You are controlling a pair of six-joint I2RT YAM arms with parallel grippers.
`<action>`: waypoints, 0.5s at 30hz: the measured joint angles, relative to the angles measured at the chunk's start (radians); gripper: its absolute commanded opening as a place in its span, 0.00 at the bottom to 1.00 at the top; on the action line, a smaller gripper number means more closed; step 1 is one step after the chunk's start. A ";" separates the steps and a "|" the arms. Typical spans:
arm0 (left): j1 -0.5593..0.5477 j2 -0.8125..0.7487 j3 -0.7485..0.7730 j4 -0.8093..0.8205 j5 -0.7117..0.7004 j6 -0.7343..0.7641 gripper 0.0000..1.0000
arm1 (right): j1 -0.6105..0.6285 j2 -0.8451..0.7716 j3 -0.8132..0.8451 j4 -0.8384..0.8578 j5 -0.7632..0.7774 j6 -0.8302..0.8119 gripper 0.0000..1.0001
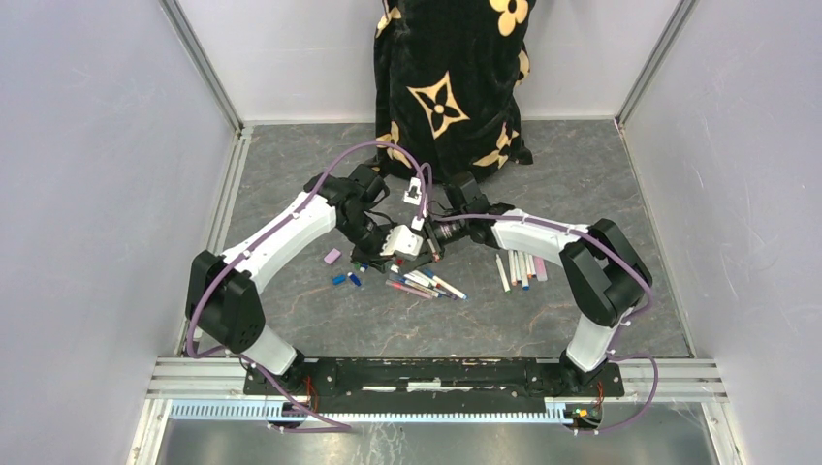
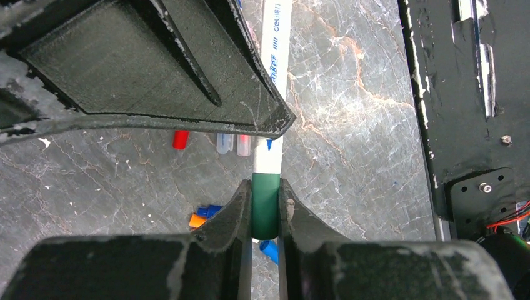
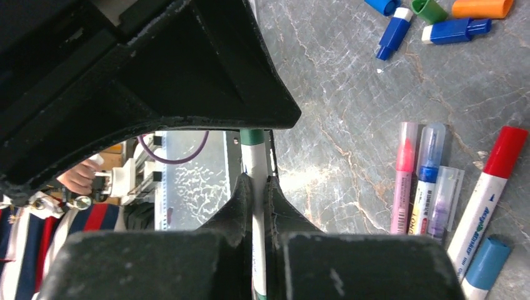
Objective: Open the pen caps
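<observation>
One pen with a white barrel (image 2: 275,69) hangs above the table between both grippers. Its green pen cap (image 2: 265,209) sits flush against the barrel's end. My left gripper (image 2: 265,187) is shut on that green cap. My right gripper (image 3: 256,184) is shut on the white barrel (image 3: 253,164), with the green cap (image 3: 252,136) just beyond its fingertips. In the top view the left gripper (image 1: 395,242) and the right gripper (image 1: 438,232) meet at the table's middle. Loose pen caps lie below: green (image 2: 180,139), orange (image 2: 197,220), blue (image 2: 270,250).
Several pens lie in a heap (image 1: 426,284) under the grippers and in a row (image 1: 521,268) to the right. A pink block (image 1: 332,257) and blue caps (image 1: 346,279) lie left. Capped pens, pink (image 3: 403,175) and red (image 3: 490,181), lie right. A black flowered cloth (image 1: 451,87) stands behind.
</observation>
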 measured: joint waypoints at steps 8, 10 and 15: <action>0.068 0.006 0.025 0.005 0.023 0.038 0.02 | -0.008 -0.083 -0.043 0.007 0.076 -0.103 0.00; 0.146 0.007 0.060 0.010 -0.016 0.055 0.02 | -0.016 -0.116 -0.092 -0.044 0.062 -0.121 0.00; 0.278 0.009 0.109 0.043 -0.084 0.074 0.02 | -0.028 -0.131 -0.182 -0.140 0.056 -0.143 0.00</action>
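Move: The left gripper pinches the green cap, still on its marker; the right gripper grips the marker body with the cap about 5 cm to its left, level. The loose caps lie some 7 cm left and 5 cm ahead of the left hand, 13 cm below, the pink cap 6 cm left and 2 cm ahead of them. From the right hand, the uncapped pens' row is 25 cm right, 5 cm ahead, 13 cm down; the capped pens are 3 cm right, 2 cm ahead, as low. Pull the green cap off its marker: keep both grippers shut and sweep the left one forward and left about 12 cm, rising slightly, out above the loose caps, turning it counter-clockwise and tipping its fingers up a little. Draw the right gripper with the marker body right, back and down, some 6 cm in all, away from the cap and over towards the uncapped pens. ##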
